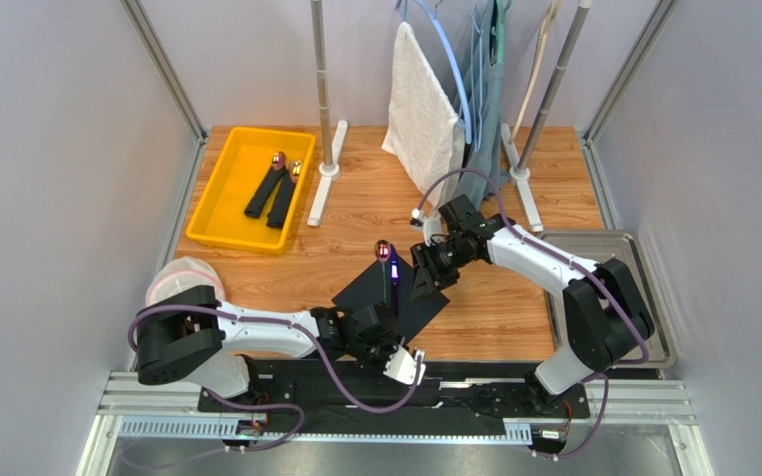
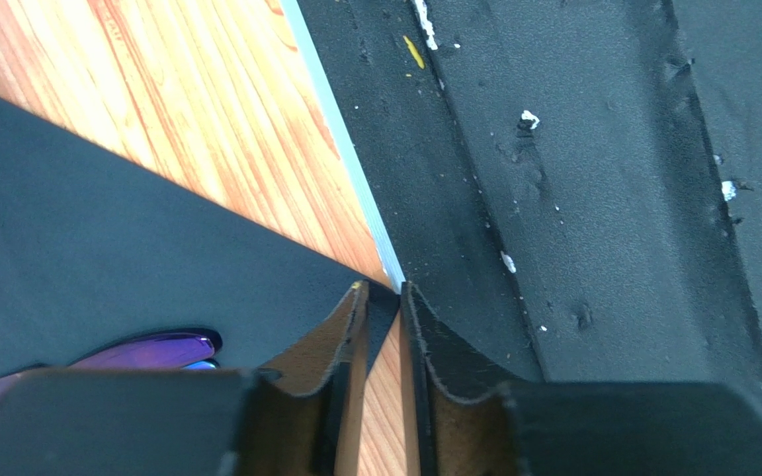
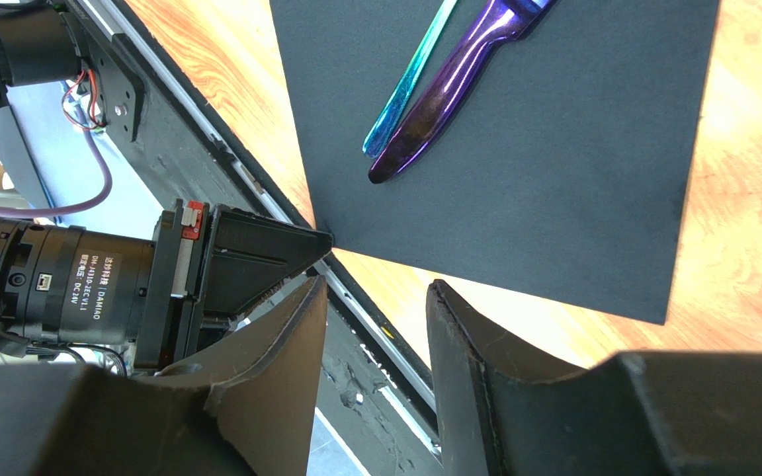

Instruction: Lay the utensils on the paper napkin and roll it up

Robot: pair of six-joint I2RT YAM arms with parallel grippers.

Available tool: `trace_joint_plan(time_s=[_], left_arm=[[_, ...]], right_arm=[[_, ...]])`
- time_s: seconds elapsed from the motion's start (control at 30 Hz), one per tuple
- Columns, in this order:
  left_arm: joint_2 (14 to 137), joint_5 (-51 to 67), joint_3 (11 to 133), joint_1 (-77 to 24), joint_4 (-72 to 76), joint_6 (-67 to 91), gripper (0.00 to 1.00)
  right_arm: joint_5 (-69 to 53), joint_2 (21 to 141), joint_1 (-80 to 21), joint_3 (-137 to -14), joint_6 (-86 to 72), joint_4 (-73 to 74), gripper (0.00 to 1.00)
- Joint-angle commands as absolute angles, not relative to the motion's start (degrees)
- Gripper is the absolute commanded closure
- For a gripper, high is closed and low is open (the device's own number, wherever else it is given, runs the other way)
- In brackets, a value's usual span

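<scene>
The black paper napkin [image 1: 360, 296] lies flat on the wooden table, turned like a diamond. On it lie two utensils: a spoon with an iridescent head [image 1: 383, 248] and a thin blue piece [image 1: 393, 270]. The right wrist view shows the purple handle [image 3: 445, 94] and the blue piece [image 3: 410, 84] side by side on the napkin [image 3: 554, 178]. My left gripper [image 1: 387, 337] [image 2: 383, 290] is at the napkin's [image 2: 87, 218] near corner. Its jaws stand a narrow gap apart with the corner tip between them. My right gripper [image 1: 423, 280] [image 3: 380, 283] hovers open and empty over the napkin's right edge.
A yellow bin [image 1: 218, 203] at the back left holds two bundles of utensils [image 1: 268, 193] rolled in black napkins. A white towel [image 1: 420, 109] and a grey-blue garment [image 1: 484, 89] hang on a rack at the back. A metal tray [image 1: 643, 297] sits at the right. A black mat [image 2: 604, 198] borders the near table edge.
</scene>
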State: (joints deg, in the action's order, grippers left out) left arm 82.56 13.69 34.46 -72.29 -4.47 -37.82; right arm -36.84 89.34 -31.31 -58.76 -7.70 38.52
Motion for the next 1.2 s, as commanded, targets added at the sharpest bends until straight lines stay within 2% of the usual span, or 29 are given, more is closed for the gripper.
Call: trace_joint_plan(time_s=[0.0,0.27,0.43,0.6,0.77,0.9,1.17], left_arm=[[80.34,13.97,35.68,-72.33,-6.15,-37.44,0.79],[76.46,14.76,37.0,-71.55,-8.26,-35.6,0.94],[76.9,17.04,39.45,-67.15,-9.23,-33.93,1.0],[77.52,18.8,41.13,-61.54,-8.53,-32.7,1.0],[80.24,18.02,43.33,-58.1,-6.77,-33.48,1.0],[83.31,17.49,45.08,-54.68,-4.66,-33.93,1.0],[87.97,16.26,46.76,-51.86,-1.67,-34.89,1.0]], right_arm=[[-38.32,90.17,-31.11,-60.73,-8.17,36.83,0.55],[-37.79,89.74,-31.11,-60.38,-8.26,36.83,0.55],[-36.91,89.39,-30.67,-59.94,-8.61,36.56,0.57],[-38.31,88.51,-28.49,-56.18,-12.03,32.1,0.64],[-40.95,88.76,-27.51,-53.7,-16.08,28.04,0.79],[-43.06,91.22,-27.33,-54.05,-17.22,27.51,0.87],[-47.28,95.45,-27.42,-54.32,-20.91,25.4,0.93]])
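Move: The paper napkin's near corner lies right at the left hand's fingertips, about 1 cm below, between the half-closed pads; the knife's middle is some 14 cm ahead of this hand and 1 cm right, the spoon's about 15 cm ahead and 1 cm left. From the right hand, that corner is roughly 12 cm back, 7 cm left and 8 cm down, with the knife's middle 2 cm ahead, 6 cm left, equally far below. The napkin's near corner is pinched as the left fingers close fully, then raised a few centimetres and carried about 12 cm forward over the utensils' handles, that hand swinging some 20 degrees counter-clockwise and easing slightly down at the end. Above the napkin's right part the right hand waits, then nearly shuts its fingers and sinks about 2 cm, tipping a little. ##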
